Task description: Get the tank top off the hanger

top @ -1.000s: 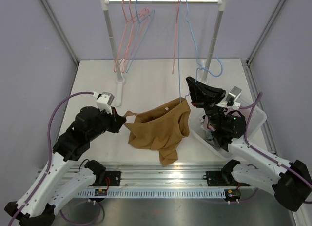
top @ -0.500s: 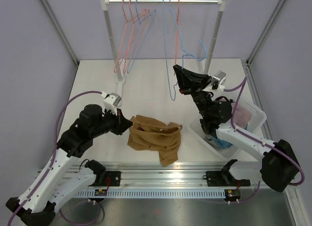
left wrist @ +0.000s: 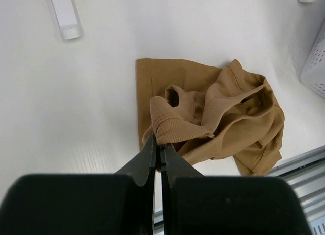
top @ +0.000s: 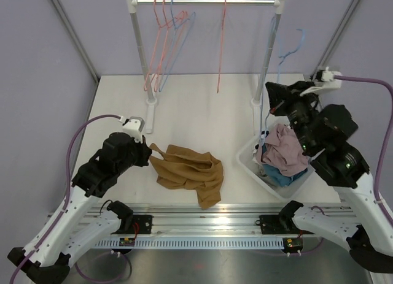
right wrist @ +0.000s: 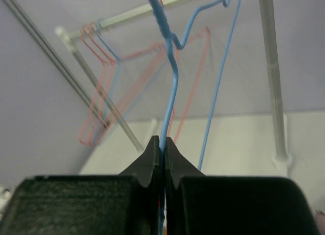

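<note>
The tan tank top (top: 187,173) lies crumpled on the white table, off the hanger; it also shows in the left wrist view (left wrist: 223,113). My left gripper (top: 147,151) is shut on a ribbed strap of the top (left wrist: 172,124) at its left edge. My right gripper (top: 272,95) is raised at the right, beside the rack's right post, and is shut on the bare blue wire hanger (top: 284,48). The blue hanger wire (right wrist: 170,88) runs up from between the shut jaws in the right wrist view, clear of the top.
A clothes rack (top: 206,1) stands at the back with several pink and blue hangers (top: 166,45) and one pink hanger (top: 221,45). A white basket (top: 249,164) of clothes sits at the right, below my right arm. The rack's left foot (left wrist: 66,14) lies behind the top.
My right gripper carried the blue hanger up and to the right, away from the tank top. The top dropped flat on the table, and my left gripper pulled its strap slightly left.
</note>
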`<state>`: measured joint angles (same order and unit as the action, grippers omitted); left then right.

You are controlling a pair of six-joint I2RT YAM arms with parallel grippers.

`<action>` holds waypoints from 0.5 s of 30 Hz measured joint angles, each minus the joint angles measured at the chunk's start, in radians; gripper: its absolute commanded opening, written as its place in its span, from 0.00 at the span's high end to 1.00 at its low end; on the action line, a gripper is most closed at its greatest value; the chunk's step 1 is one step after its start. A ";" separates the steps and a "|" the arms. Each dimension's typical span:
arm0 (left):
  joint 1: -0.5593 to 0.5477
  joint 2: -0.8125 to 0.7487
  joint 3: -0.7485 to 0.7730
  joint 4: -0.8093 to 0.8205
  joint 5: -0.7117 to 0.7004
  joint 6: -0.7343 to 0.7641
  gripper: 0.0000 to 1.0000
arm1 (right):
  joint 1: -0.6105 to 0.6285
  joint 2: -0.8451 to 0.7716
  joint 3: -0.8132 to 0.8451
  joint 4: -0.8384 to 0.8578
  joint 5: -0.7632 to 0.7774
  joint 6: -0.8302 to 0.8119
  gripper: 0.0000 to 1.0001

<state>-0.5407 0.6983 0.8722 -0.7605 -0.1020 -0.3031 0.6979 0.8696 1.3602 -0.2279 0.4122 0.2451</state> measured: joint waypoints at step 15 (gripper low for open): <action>0.003 -0.097 -0.049 0.024 -0.049 0.016 0.19 | -0.202 0.649 0.720 -0.639 -0.146 -0.006 1.00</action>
<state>-0.5381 0.6018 0.8234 -0.7364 -0.1509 -0.2867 0.4957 1.5181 2.0800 -0.8669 0.2661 0.2394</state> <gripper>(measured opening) 0.754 0.033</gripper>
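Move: From the right hand, which still grips the empty blue hanger, the free stretch of rail beside the right pole is roughly 25 cm ahead, 4 cm left and 5 cm up. The pole's top is as far ahead, 3 cm right; the red hanger 25 cm ahead, 11 cm left, slightly lower; the bin level, 9 cm right, far below. The brown tank top's middle lies about 3 cm ahead, 12 cm right and 19 cm below the left hand, with the rack's left foot 26 cm ahead, 3 cm left. Swinging the blue hanger towards the rail, the right hand first dips about 10 cm while going forward and a little left, then climbs back some 4 cm as it drives on, some 12 cm forward in all, fingers tipping down nearly 30 degrees but still shut on the hanger. The left hand eases slightly to its left and opens wide, letting go of the tank top's strap. ##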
